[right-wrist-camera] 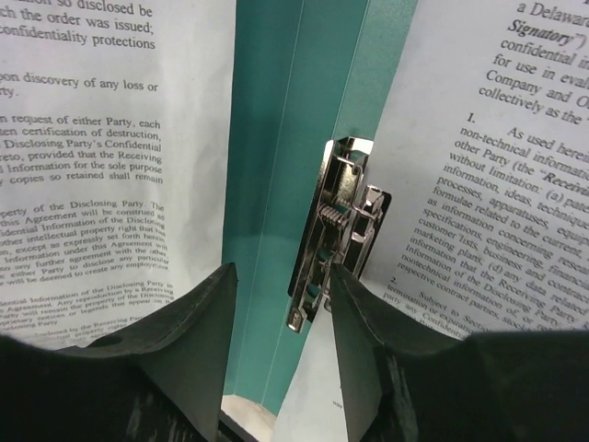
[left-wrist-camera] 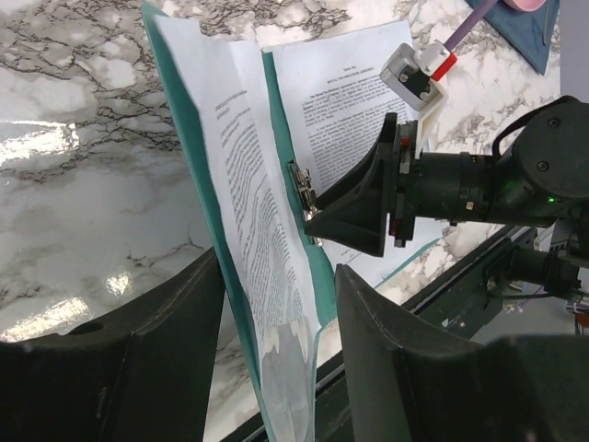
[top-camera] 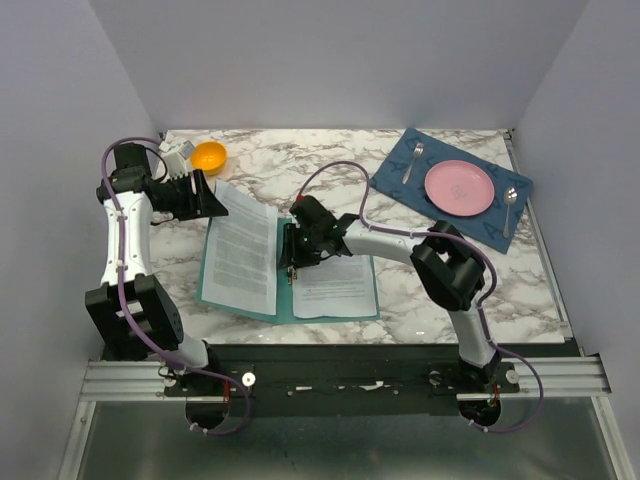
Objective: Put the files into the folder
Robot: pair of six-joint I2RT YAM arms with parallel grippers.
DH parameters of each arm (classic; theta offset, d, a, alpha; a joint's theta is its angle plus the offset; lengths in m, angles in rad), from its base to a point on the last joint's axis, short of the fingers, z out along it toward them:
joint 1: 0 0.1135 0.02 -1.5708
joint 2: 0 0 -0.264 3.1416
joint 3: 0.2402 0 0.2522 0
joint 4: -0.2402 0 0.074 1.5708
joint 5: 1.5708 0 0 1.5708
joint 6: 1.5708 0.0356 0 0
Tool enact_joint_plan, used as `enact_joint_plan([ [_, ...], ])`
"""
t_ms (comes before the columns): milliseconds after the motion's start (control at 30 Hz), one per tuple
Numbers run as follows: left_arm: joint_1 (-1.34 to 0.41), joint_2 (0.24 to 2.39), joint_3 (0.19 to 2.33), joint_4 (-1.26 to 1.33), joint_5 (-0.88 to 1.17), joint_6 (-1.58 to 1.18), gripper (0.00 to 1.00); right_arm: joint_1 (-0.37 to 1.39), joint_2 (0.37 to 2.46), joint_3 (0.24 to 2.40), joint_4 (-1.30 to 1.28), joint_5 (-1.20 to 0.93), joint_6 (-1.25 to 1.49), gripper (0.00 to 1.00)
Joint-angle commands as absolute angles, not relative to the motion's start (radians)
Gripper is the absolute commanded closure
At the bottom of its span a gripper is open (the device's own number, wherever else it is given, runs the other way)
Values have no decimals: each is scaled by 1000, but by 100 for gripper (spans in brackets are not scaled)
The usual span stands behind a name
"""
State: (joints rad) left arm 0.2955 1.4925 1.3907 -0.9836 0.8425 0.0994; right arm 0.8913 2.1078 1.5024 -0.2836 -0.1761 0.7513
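The teal folder (top-camera: 283, 303) lies open on the marble table. One of the files (top-camera: 245, 250) rests on its raised left cover, and another (top-camera: 336, 285) lies flat on the right half. My left gripper (top-camera: 210, 195) is at the top corner of that cover. In the left wrist view the cover (left-wrist-camera: 198, 157) and its sheet (left-wrist-camera: 248, 184) pass between the open fingers (left-wrist-camera: 184, 313) with a gap on each side. My right gripper (top-camera: 290, 255) hangs open over the spine. Its right finger (right-wrist-camera: 368, 313) is just beside the metal clip (right-wrist-camera: 336, 221) at the edge of the right sheet (right-wrist-camera: 497, 184).
An orange bowl (top-camera: 208, 156) stands at the back left, close behind my left gripper. At the back right a dark blue placemat (top-camera: 395, 178) carries a pink plate (top-camera: 459, 187), a fork (top-camera: 413, 160) and a spoon (top-camera: 510, 205). White walls close in three sides.
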Motion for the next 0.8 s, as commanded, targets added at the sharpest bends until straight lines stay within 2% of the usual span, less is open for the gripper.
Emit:
enact_joint_plan([
  [0,270,1491,1379,-980,831,63,43,870,2039,1467,-341,-156,723,46],
  [333,209,1500,1388,-966,841,23,43,830,2048,1358,-334,-170,718,49],
  [433,192,1499,1407,-966,835,11,43,816,2028,1316,-295,-196,719,53],
  [600,138,1491,1443,-962,833,-35,43,810,2043,1290,-230,-259,742,67],
  [767,3,1493,1470,-962,821,-60,42,810,2068,1278,-187,-311,779,74],
])
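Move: The folder's lifted left cover, carrying the left file, stands between my open left fingers. The right file, which it is to fold over, has its middle about 26 cm to the right, 4 cm back and 20 cm below; the metal clip is 14 cm right, 5 cm back and 19 cm down. From my right hand, the right file's middle is about 12 cm right, level ahead, 4 cm below; the clip is about 1 cm right, straight below by 3 cm. With my left fingers kept partly open around the raised cover, I push it over to the right about 6 cm, towards the clip, speeding up and rising slightly at the end. My right hand hops off the clip, goes some 5 cm right, then sinks and half closes beside it, its tips coming down at the right file's inner edge. ##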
